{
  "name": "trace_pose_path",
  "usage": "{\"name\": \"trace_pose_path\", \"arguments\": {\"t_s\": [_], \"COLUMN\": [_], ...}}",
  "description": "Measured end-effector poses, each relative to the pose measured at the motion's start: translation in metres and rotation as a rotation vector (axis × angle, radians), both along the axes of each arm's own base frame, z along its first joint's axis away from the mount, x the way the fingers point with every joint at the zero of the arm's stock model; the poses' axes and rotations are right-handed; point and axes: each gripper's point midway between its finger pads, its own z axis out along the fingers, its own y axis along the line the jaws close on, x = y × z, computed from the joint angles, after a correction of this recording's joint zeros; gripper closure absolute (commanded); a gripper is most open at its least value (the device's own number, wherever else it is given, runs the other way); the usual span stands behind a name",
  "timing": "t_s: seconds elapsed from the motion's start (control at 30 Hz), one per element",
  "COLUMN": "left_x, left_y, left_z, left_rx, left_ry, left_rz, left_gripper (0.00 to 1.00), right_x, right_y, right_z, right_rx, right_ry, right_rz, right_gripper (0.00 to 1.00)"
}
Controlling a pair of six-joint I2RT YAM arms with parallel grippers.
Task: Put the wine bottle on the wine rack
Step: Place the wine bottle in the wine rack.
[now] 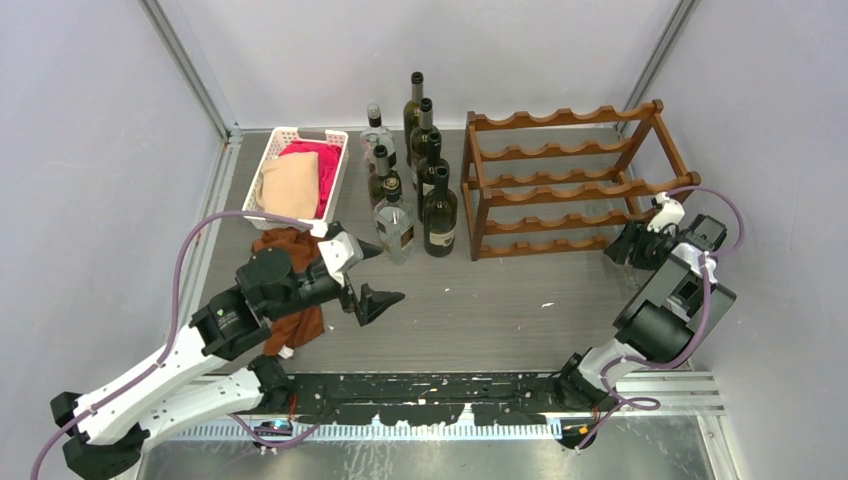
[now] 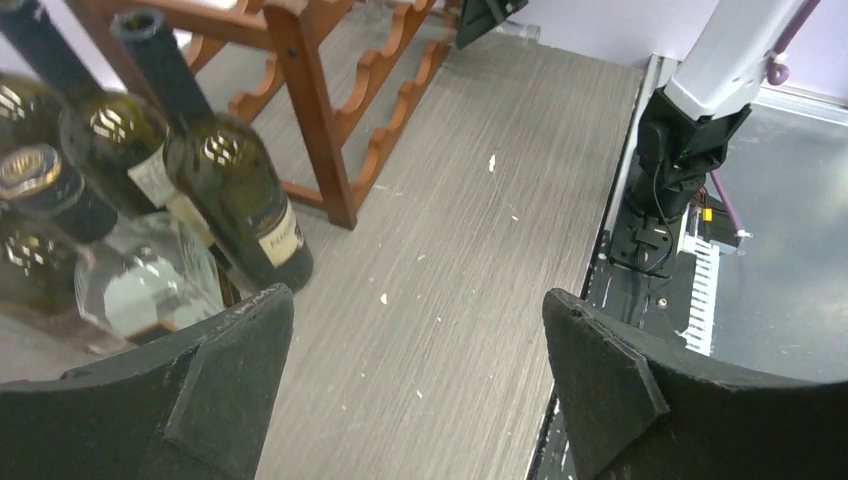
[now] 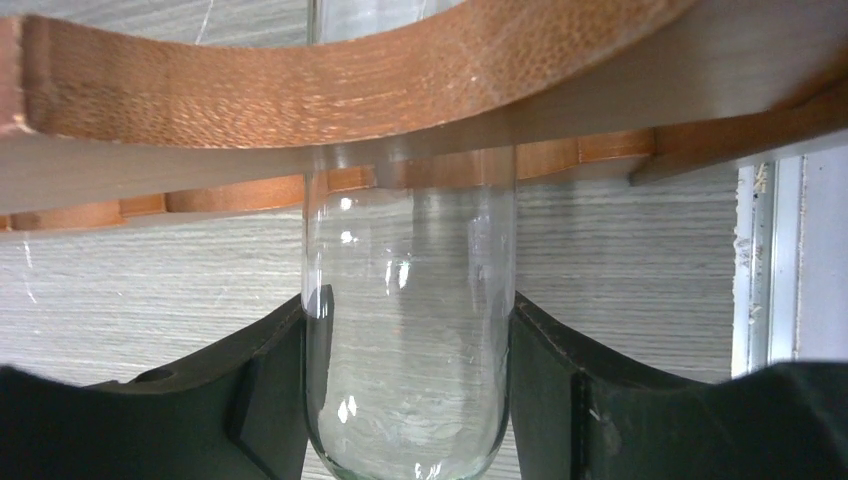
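In the right wrist view a clear glass wine bottle (image 3: 410,380) sits between my right gripper's (image 3: 410,312) fingers, which press on both sides of its rounded base end. Its body runs on behind a scalloped rail of the reddish-brown wine rack (image 3: 300,90). From above, the right gripper (image 1: 640,243) is at the right end of the rack (image 1: 560,180), low down; the bottle itself is hard to make out there. My left gripper (image 1: 385,272) hovers open over the table left of the rack, with only bare table between its fingers (image 2: 240,350).
Several upright bottles (image 1: 420,180), dark and clear, stand just left of the rack and close to the left gripper. A white slotted basket (image 1: 283,140) with cloths sits at the back left. A brown cloth (image 1: 295,320) lies under the left arm.
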Motion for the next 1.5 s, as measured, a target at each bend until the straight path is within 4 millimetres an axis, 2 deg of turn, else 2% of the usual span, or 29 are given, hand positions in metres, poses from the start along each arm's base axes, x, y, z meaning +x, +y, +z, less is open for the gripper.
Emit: {"name": "trace_pose_path", "arguments": {"t_s": [0.07, 0.2, 0.43, 0.7, 0.9, 1.03, 1.23, 1.5], "left_x": [-0.001, 0.0, 0.002, 0.001, -0.001, -0.002, -0.003, -0.005], "left_y": [0.007, 0.011, 0.009, 0.006, 0.006, 0.007, 0.006, 0.007], "left_z": [-0.009, -0.01, -0.015, -0.025, -0.025, -0.023, -0.021, -0.02], "left_rx": [0.002, -0.012, -0.008, -0.013, -0.023, -0.033, -0.04, -0.047], "left_ry": [0.021, 0.034, 0.052, 0.083, 0.097, 0.094, 0.092, 0.09], "left_rz": [0.025, 0.052, 0.054, 0.049, 0.048, 0.048, 0.041, 0.032], "left_gripper": [0.06, 0.06, 0.08, 0.08, 0.08, 0.08, 0.09, 0.09], "right_x": [0.004, 0.009, 0.018, 0.029, 0.031, 0.031, 0.032, 0.023], "right_y": [0.0, 0.001, 0.0, -0.015, -0.014, -0.016, -0.026, -0.022], "right_z": [0.003, 0.006, 0.008, 0.011, 0.012, 0.012, 0.017, 0.034], "right_rx": [0.019, 0.046, 0.054, 0.034, 0.052, 0.047, -0.001, -0.053], "right_ry": [0.0, 0.001, 0.007, -0.006, -0.01, -0.007, -0.012, -0.019], "right_rz": [-0.021, -0.06, -0.128, -0.252, -0.274, -0.286, -0.3, -0.265], "right_gripper": [0.58, 0.54, 0.5, 0.41, 0.33, 0.17, 0.14, 0.13]}}
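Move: The right hand already holds the clear wine bottle by its shoulder, body in the rack's right-end slot; that slot's front seat is about 6 cm ahead, 1 cm left and 2 cm below. The rail above it is some 5 cm ahead, straight on, and 4 cm up; the rack's right post is roughly 6 cm ahead, 7 cm right, about level. From the idle left hand, the seat is about 22 cm ahead, 58 cm right and 28 cm below. The right hand takes the bottle forward about 3 cm at its slot, turning clockwise, then opens and lifts. ##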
